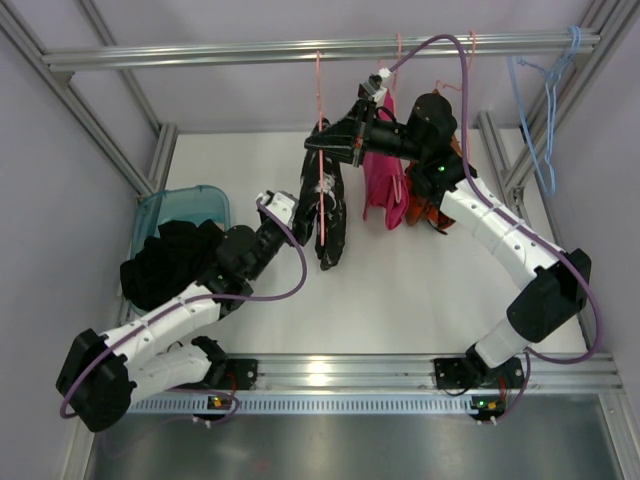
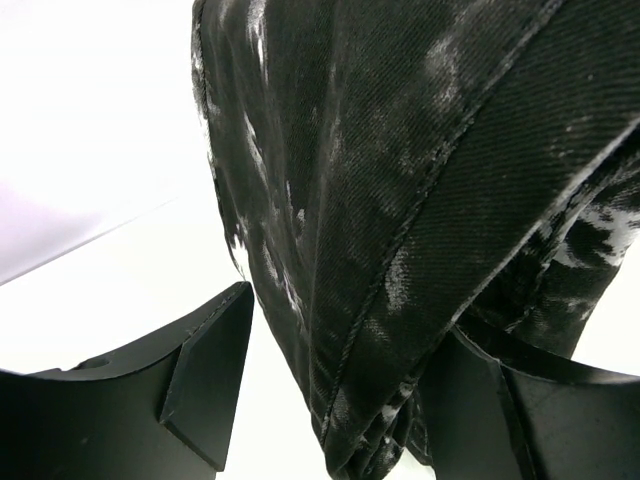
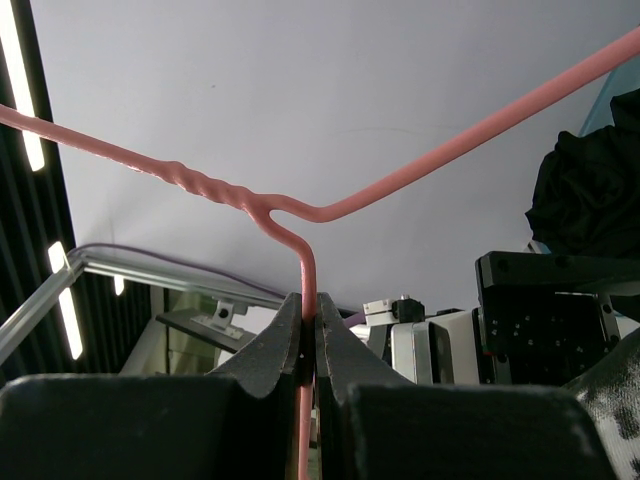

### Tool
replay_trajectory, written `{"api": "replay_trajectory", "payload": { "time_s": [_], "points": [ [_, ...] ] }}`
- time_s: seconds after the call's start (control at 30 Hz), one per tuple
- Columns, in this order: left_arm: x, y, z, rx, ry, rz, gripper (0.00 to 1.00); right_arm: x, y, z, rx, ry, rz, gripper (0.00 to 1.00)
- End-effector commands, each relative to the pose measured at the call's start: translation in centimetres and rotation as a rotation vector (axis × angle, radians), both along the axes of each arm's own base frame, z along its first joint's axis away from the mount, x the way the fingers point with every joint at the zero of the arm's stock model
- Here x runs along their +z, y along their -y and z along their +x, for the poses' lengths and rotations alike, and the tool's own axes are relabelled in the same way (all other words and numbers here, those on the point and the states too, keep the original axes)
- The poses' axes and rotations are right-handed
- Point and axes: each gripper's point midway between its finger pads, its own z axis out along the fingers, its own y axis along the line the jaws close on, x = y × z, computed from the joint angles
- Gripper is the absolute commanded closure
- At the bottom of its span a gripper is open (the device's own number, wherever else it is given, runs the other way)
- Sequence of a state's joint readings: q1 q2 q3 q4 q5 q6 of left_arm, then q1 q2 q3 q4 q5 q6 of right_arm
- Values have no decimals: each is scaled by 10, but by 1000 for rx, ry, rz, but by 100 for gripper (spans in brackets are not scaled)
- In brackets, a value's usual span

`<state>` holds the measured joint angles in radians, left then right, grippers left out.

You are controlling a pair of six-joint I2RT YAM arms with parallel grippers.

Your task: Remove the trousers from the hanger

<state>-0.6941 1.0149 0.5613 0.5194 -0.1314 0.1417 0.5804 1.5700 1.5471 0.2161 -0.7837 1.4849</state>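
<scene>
The trousers [image 1: 330,215], black with white speckles, hang as a long narrow bundle from the pale-pink wire hanger [image 1: 320,190] below the top rail. My left gripper [image 1: 298,215] is at their lower left side. In the left wrist view the trousers [image 2: 400,200] drop between the fingers of the left gripper [image 2: 340,330]. The jaws are open around the fabric: the right finger touches it and a gap shows at the left finger. My right gripper [image 1: 322,147] is up at the hanger's neck. In the right wrist view the right gripper [image 3: 309,310] is shut on the hanger [image 3: 310,215], just under the twisted joint.
A teal bin [image 1: 185,200] at the left has plain black clothes [image 1: 170,260] spilling out of it. A magenta-pink garment [image 1: 385,190] hangs right of the trousers, behind the right arm. Light-blue wire hangers [image 1: 550,100] hang at the far right of the metal rail [image 1: 250,50].
</scene>
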Motion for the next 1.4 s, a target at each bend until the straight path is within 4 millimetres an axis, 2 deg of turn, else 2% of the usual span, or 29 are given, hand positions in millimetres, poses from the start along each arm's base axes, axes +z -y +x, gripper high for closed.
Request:
{"api": "replay_trajectory", "payload": {
  "time_s": [0.0, 0.37, 0.47, 0.6, 0.63, 0.7, 0.73, 0.8, 0.83, 0.87, 0.9, 0.93, 0.97, 1.03, 1.13, 1.2, 1.23, 1.3, 1.33, 1.37],
  "points": [
    [24, 0, 7, 19, 49, -33, 32, 84, 26, -42, 2, 279, 172, 100],
    [34, 0, 34, 114, 89, -43, 34, 82, 26, -43, 9, 269, 172, 100],
    [34, 1, 35, 113, 96, -44, 40, 82, 27, -45, 10, 266, 174, 100],
    [40, 3, 35, 105, 107, -70, 53, 77, 26, -44, 9, 258, 165, 100],
    [46, 3, 34, 103, 115, -84, 64, 77, 27, -44, 8, 261, 163, 100],
    [63, 1, 31, 103, 127, -113, 79, 74, 27, -44, 6, 271, 150, 100],
    [62, 1, 29, 98, 94, -113, 92, 71, 28, -43, 0, 279, 142, 100],
    [94, -1, 20, 75, 106, -187, 100, 68, 30, -43, -5, 294, 134, 100],
    [93, -1, 17, 67, 73, -182, 100, 60, 29, -41, -6, 296, 119, 100],
    [114, 0, 13, 49, 83, -220, 100, 55, 29, -41, -3, 298, 110, 100],
    [127, -1, 6, 33, 73, -258, 100, 51, 28, -41, 0, 301, 104, 100],
    [128, 1, 2, 12, 30, -278, 100, 41, 27, -39, -2, 304, 89, 100],
    [150, 1, -3, -3, 36, -319, 100, 36, 27, -39, 3, 303, 82, 100],
    [169, 1, -11, -34, 7, -394, 100, 22, 26, -38, 3, 303, 63, 100],
    [211, -4, -21, -52, 5, -488, 100, 8, 26, -40, 8, 314, 40, 100],
    [222, -6, -23, -56, -12, -523, 100, 2, 26, -42, 15, 321, 27, 100],
    [238, -9, -26, -63, 3, -550, 100, -1, 26, -43, 12, 342, 17, 100],
    [249, -11, -26, -66, -9, -591, 100, -8, 27, -43, 9, 339, -7, 100],
    [265, -15, -29, -78, 5, -624, 100, -11, 27, -44, 9, 341, -15, 100],
    [270, -13, -29, -98, -22, -661, 100, -17, 27, -44, 9, 324, -33, 100]
  ]
}}
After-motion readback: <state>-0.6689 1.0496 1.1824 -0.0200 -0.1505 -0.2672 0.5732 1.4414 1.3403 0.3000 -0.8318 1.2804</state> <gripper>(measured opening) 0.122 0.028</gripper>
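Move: The black trousers hang on the pink hanger with their nearest edge already between the left hand's open fingers; their middle is about 4 cm ahead, 3 cm to its right and 3 cm higher. The hanger's neck is some 20 cm above that hand, 4 cm ahead and 2 cm to the right; the magenta trousers are roughly 17 cm right, 10 cm ahead and 4 cm up. From the right hand, the black trousers lie about 17 cm below, level fore and aft, 1 cm right. The left hand eases about 3 cm forward so the cloth comes deeper between its fingers, shuts them on the black trousers' near edge, then pulls that bunch steeply up by some 16 cm while backing about 3 cm towards the base and rolling roughly 20 degrees, its right side rising. The right hand keeps its pinch on the hanger's neck, still at first, and as the left hand lifts it goes about 3 cm back and 3 cm down and a little to the right, rolling about its own fingers by some 10 degrees. ##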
